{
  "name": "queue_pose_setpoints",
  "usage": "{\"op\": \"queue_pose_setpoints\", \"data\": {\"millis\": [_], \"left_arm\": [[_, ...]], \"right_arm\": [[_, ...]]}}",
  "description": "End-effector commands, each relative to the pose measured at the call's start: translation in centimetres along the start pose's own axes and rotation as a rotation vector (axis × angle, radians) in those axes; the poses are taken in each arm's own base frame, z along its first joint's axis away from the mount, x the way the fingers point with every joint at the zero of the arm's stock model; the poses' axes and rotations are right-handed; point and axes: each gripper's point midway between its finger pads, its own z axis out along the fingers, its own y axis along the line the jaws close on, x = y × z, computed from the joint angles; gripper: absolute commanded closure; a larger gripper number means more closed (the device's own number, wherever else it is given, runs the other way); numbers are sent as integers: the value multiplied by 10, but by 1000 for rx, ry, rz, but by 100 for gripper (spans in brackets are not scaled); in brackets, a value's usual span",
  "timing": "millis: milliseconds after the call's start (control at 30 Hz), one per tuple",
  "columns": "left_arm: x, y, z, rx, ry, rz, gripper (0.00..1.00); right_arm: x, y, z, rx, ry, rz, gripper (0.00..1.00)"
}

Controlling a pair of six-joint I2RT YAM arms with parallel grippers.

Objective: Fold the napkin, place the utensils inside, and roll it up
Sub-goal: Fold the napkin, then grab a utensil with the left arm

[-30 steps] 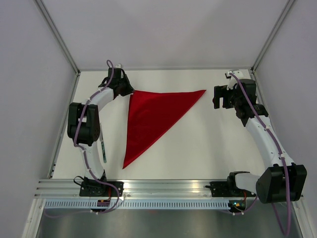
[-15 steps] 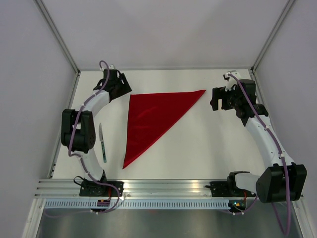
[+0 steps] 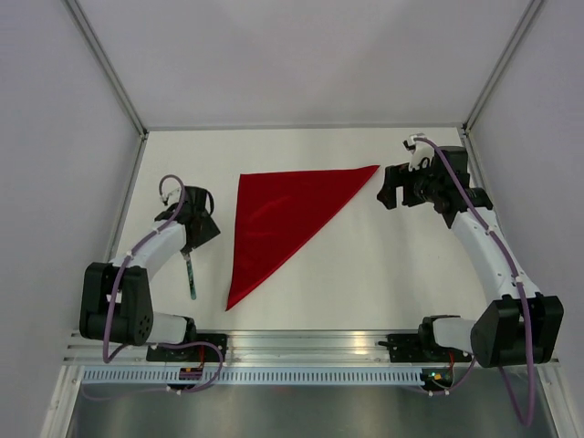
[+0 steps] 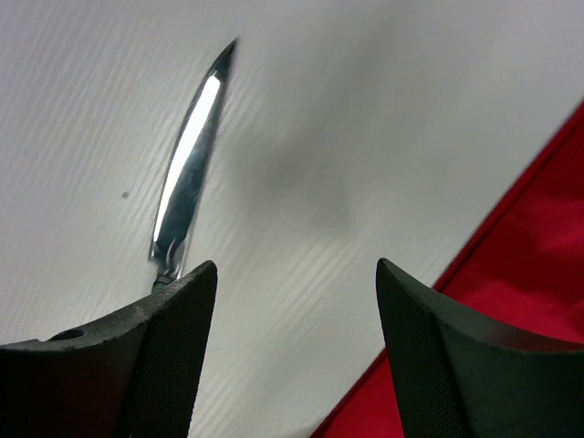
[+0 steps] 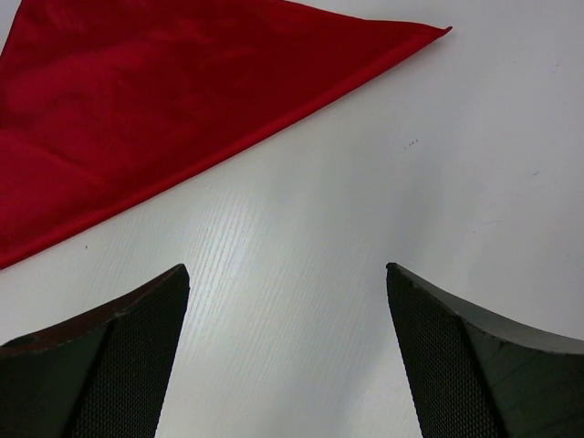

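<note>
The napkin [image 3: 274, 212] lies flat on the white table, a deep-red cloth folded into a triangle with one tip pointing right and one pointing to the near edge. Left of it lies a utensil [image 3: 191, 274], slim and silvery. My left gripper [image 3: 201, 233] hangs open just above the utensil's far end, holding nothing. In the left wrist view its blade [image 4: 187, 164] shows beyond the left gripper [image 4: 297, 274], and the napkin's edge [image 4: 538, 274] is at the right. My right gripper [image 3: 387, 187] stands open beside the napkin's right tip. In the right wrist view the right gripper [image 5: 287, 274] is over bare table, short of the napkin [image 5: 182, 91].
White walls with metal corner posts [image 3: 109, 73] close the table in on three sides. An aluminium rail [image 3: 301, 347] carrying both arm bases runs along the near edge.
My left gripper let go of the napkin's far-left corner, opened, and swung back toward the near side to above the utensil. The right gripper edged slightly left.
</note>
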Motion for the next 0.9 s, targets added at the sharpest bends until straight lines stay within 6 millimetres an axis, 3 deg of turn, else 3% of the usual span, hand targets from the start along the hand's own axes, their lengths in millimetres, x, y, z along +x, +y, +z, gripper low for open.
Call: {"op": "queue_pose_setpoints", "data": {"millis": [0,233,500,700,867], "left_arm": [[22,30,-10,-97,16,-136,26],[56,64,-8,-205,66,-182,26],[70,68,2,-206,155,-161,27],[76,54,17,-170,252,-81,39],[75,41,27,-130,293,-44,66]], "right_arm": [[-8,10,0,-54,-3,-3,7],[-4,14,1,-82,12,-4,7],[1,15,2,-91,30,1,7],[4,13,5,-91,44,1,7],[5,13,6,-95,52,0,8]]}}
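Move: The knife lies back and to the left of the left hand: its middle is some 7 cm back, 4 cm left and 5 cm below, with the blade pointing outward and the green handle nearest the base. The folded napkin's middle is about 7 cm ahead of that hand, 23 cm to its right and 5 cm below. From the right hand, the knife is roughly 57 cm left, 11 cm back and 20 cm below. The left fingertips come down astride the knife's green handle just behind the blade and meet its sides as they close by about half. To get there the hand draws back about 8 cm, sinking and edging left, then returns some 4 cm forward and slightly right, low over the table, while closing. The wrist tips the fingers back towards the base by some 10 degrees; the open right hand sinks about 2 cm. ##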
